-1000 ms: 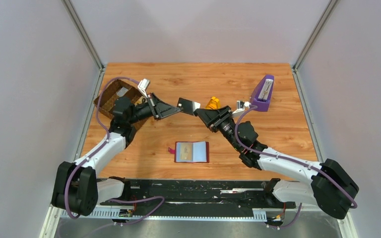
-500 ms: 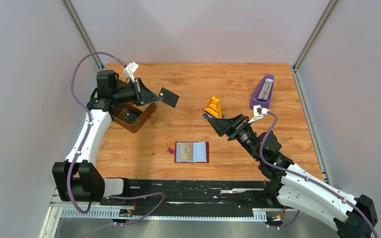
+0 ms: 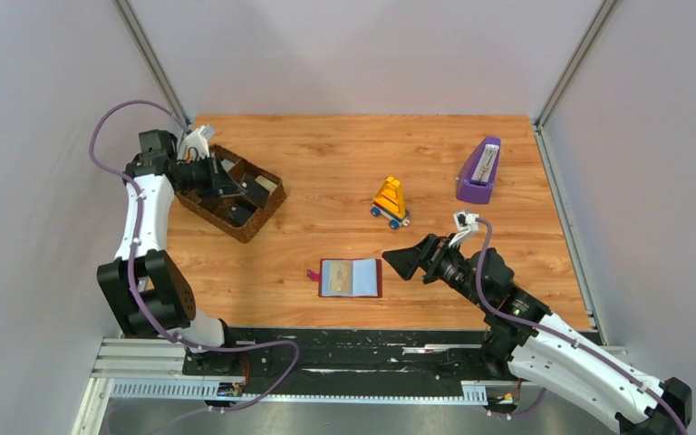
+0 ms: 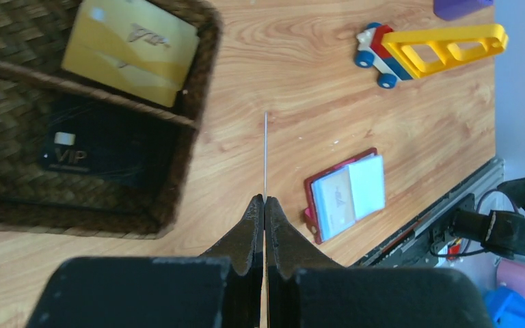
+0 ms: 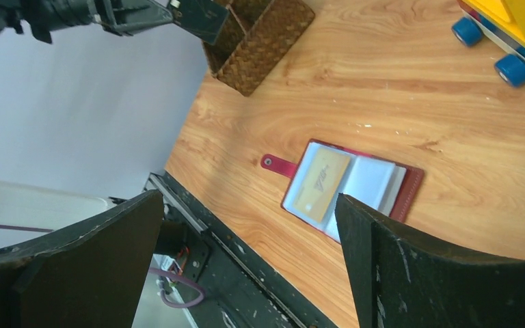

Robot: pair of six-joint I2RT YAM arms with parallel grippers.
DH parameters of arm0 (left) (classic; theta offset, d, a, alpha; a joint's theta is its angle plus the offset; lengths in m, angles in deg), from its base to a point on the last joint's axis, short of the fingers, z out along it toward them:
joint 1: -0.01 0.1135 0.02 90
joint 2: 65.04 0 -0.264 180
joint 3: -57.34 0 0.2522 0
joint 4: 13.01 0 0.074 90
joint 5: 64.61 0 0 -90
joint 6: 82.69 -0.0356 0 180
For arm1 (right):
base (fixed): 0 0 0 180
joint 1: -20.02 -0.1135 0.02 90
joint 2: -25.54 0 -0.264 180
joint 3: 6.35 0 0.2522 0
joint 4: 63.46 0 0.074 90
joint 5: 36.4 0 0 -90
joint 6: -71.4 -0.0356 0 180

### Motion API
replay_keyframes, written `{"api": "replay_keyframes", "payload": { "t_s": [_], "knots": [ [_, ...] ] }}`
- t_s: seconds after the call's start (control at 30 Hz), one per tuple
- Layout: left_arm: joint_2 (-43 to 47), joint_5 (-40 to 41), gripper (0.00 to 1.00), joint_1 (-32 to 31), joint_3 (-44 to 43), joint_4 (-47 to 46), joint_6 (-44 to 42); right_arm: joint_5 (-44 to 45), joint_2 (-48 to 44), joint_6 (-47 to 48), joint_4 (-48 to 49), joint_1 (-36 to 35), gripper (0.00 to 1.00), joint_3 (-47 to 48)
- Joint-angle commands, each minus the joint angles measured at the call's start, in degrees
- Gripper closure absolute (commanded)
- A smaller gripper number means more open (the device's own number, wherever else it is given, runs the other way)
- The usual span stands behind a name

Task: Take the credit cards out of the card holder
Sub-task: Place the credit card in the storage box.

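The dark red card holder (image 3: pixel 351 278) lies open on the table near the front edge, with a gold credit card (image 5: pixel 322 183) in its left sleeve. My left gripper (image 3: pixel 240 187) hangs over the brown wicker basket (image 3: pixel 201 207), shut on a dark credit card (image 3: pixel 256 189). In the left wrist view that card shows edge-on (image 4: pixel 265 157) above my left gripper (image 4: pixel 265 200). A yellow card (image 4: pixel 131 51) and a black card (image 4: pixel 99 154) lie in the basket. My right gripper (image 3: pixel 397 263) stands open and holds nothing, just right of the card holder (image 5: pixel 348 188).
A yellow toy truck with blue wheels (image 3: pixel 390 199) stands mid-table behind the card holder. A purple wedge-shaped stand (image 3: pixel 478 172) sits at the back right. The black rail (image 3: pixel 362 349) runs along the near table edge.
My right gripper opened, let go of the dark card and drew back toward the card holder. My left arm swung left with the card from mid-table to over the basket.
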Motion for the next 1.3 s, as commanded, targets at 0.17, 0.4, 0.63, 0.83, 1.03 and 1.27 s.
{"api": "replay_keyframes", "payload": {
  "t_s": [0.17,0.4,0.63,0.83,1.03,1.27],
  "knots": [
    [-8.39,-0.38,1.0,5.3,-4.86,5.97,-5.89,-0.81,3.04,8.3,-5.25,0.15,0.0,6.38],
    [-12.59,3.19,1.0,7.53,-4.66,6.19,-5.71,-0.34,3.52,11.22,-5.51,0.54,0.0,7.89],
    [-13.7,3.93,1.0,8.53,-6.63,6.9,-5.0,0.16,3.19,13.08,-5.92,0.86,0.0,8.62],
    [-13.25,3.66,1.0,9.16,-10.48,7.61,-2.93,0.88,3.51,13.78,-5.97,0.95,0.0,9.38],
    [-13.22,4.18,1.0,9.74,-12.3,9.07,-2.75,0.99,3.61,13.68,-5.97,0.95,0.0,9.82],
    [-15.83,6.12,1.0,10.13,-12.51,9.79,-2.8,0.95,4.0,13.29,-5.96,0.94,0.0,10.61]
  ]
}}
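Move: Held in the left hand is a black card, bound for the storage box's black-card compartment, about 8 cm to the left, 4 cm ahead and some 16 cm below. The gold-card compartment is straight ahead of the hand by roughly 12 cm; the silver-card one lies about 19 cm ahead and 13 cm left, both at much the same depth. From the idle right hand, the black-card compartment is some 54 cm left, 21 cm ahead and 18 cm lower. Swinging left by about 8 cm in all, the left hand brings the pinched black card in over the black-card compartment, sinking some 7 cm at first, then lifting about 3 cm while edging forward, and ending with a slight dip. The fingers tip down a little over 10 degrees and the wrist turns slightly counter-clockwise; the grip stays shut. ##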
